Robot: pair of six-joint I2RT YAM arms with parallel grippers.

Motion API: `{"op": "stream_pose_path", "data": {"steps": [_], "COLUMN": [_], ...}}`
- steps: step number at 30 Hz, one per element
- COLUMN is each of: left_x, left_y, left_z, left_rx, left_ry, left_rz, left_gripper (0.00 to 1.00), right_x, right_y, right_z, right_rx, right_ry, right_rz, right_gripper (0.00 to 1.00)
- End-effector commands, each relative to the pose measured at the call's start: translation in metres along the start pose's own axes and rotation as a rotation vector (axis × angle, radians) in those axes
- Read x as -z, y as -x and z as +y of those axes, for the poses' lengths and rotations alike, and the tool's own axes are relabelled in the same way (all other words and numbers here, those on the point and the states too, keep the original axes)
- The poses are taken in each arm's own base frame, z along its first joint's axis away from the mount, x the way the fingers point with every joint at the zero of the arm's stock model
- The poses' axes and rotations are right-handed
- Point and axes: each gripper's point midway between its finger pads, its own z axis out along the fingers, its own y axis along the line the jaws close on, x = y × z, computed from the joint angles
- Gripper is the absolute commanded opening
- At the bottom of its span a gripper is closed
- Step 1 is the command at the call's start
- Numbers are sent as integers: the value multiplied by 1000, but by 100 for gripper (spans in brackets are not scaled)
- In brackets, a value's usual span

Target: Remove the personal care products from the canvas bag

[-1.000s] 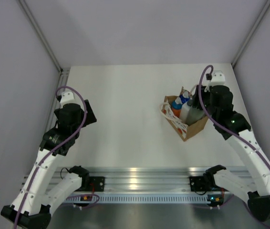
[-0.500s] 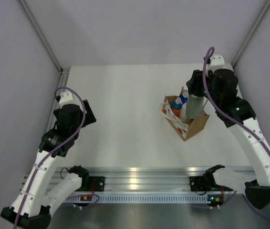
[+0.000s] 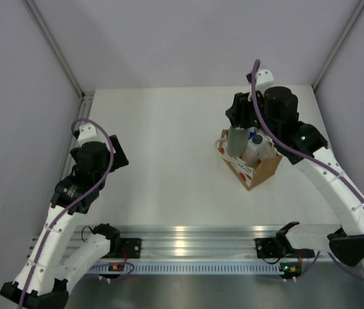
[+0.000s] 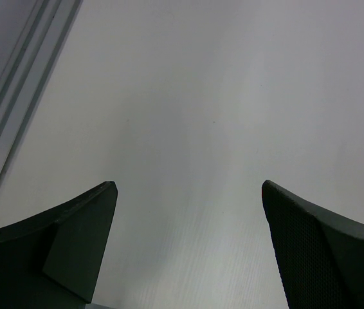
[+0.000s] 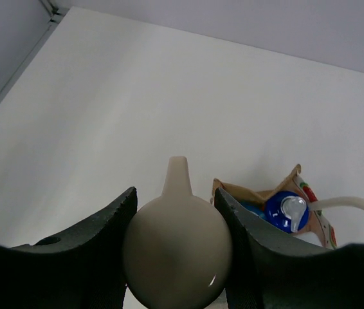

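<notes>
My right gripper [image 3: 238, 127] is shut on the grey-green bottle [image 3: 235, 144] and holds it raised over the left, far edge of the canvas bag [image 3: 263, 168]. In the right wrist view the fingers [image 5: 108, 225] clamp the bottle's cream pump head [image 5: 177, 254], with the gripper [image 5: 175, 194] above the table. The tan bag [image 5: 249, 192] lies below to the right, with a blue cap [image 5: 286, 211] inside it. From above, a white bottle [image 3: 254, 153] stands in the bag. My left gripper [image 3: 115, 153] is open and empty over bare table at the left [image 4: 188, 193].
A cream rope handle [image 5: 355, 205] of the bag hangs out to the right. The bag's white, red-marked panel [image 3: 235, 165] faces front left. Grey walls enclose the white table [image 3: 169, 141], and an aluminium rail [image 3: 188, 235] runs along the near edge.
My right gripper has risen and swung left and away with the grey-green bottle, lifting it up out of the bag. The left arm has barely moved.
</notes>
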Motion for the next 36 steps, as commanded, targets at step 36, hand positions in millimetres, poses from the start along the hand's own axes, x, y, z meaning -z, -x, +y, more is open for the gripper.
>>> {"op": "stream_pose_path", "data": {"steps": [36], "left_x": [4], "left_y": [16], "left_z": [7], "left_rx": [40], "left_ry": [22], "left_rz": [-70], "left_gripper": [98], "right_x": [-99], "right_y": [54], "right_z": [177], "right_rx": [-6], "right_ry": [438], "right_rz": [-345], "right_gripper": [0]}}
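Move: The right hand, already gripping the grey-green pump bottle by its head, is bound for the bare table some 19 cm to its left, 4 cm farther out and roughly 35 cm below. The canvas bag's middle is about 6 cm to its right, 1 cm back and 28 cm below; in the bag, the blue-capped bottle is about 7 cm right and 3 cm ahead, 22 cm down. From the left hand, that bare table is about 26 cm right, 12 cm ahead and 25 cm below. Leftward in one steady sweep of about 18 cm, the right hand carries the hanging pump bottle away from the bag and out over the bare table, edging slightly forward. It climbs a little on the way, then sinks about 8 cm towards the table late on, still going left; the wrist turns some 15 degrees counter-clockwise and the fingers keep their grip on the pump head. ##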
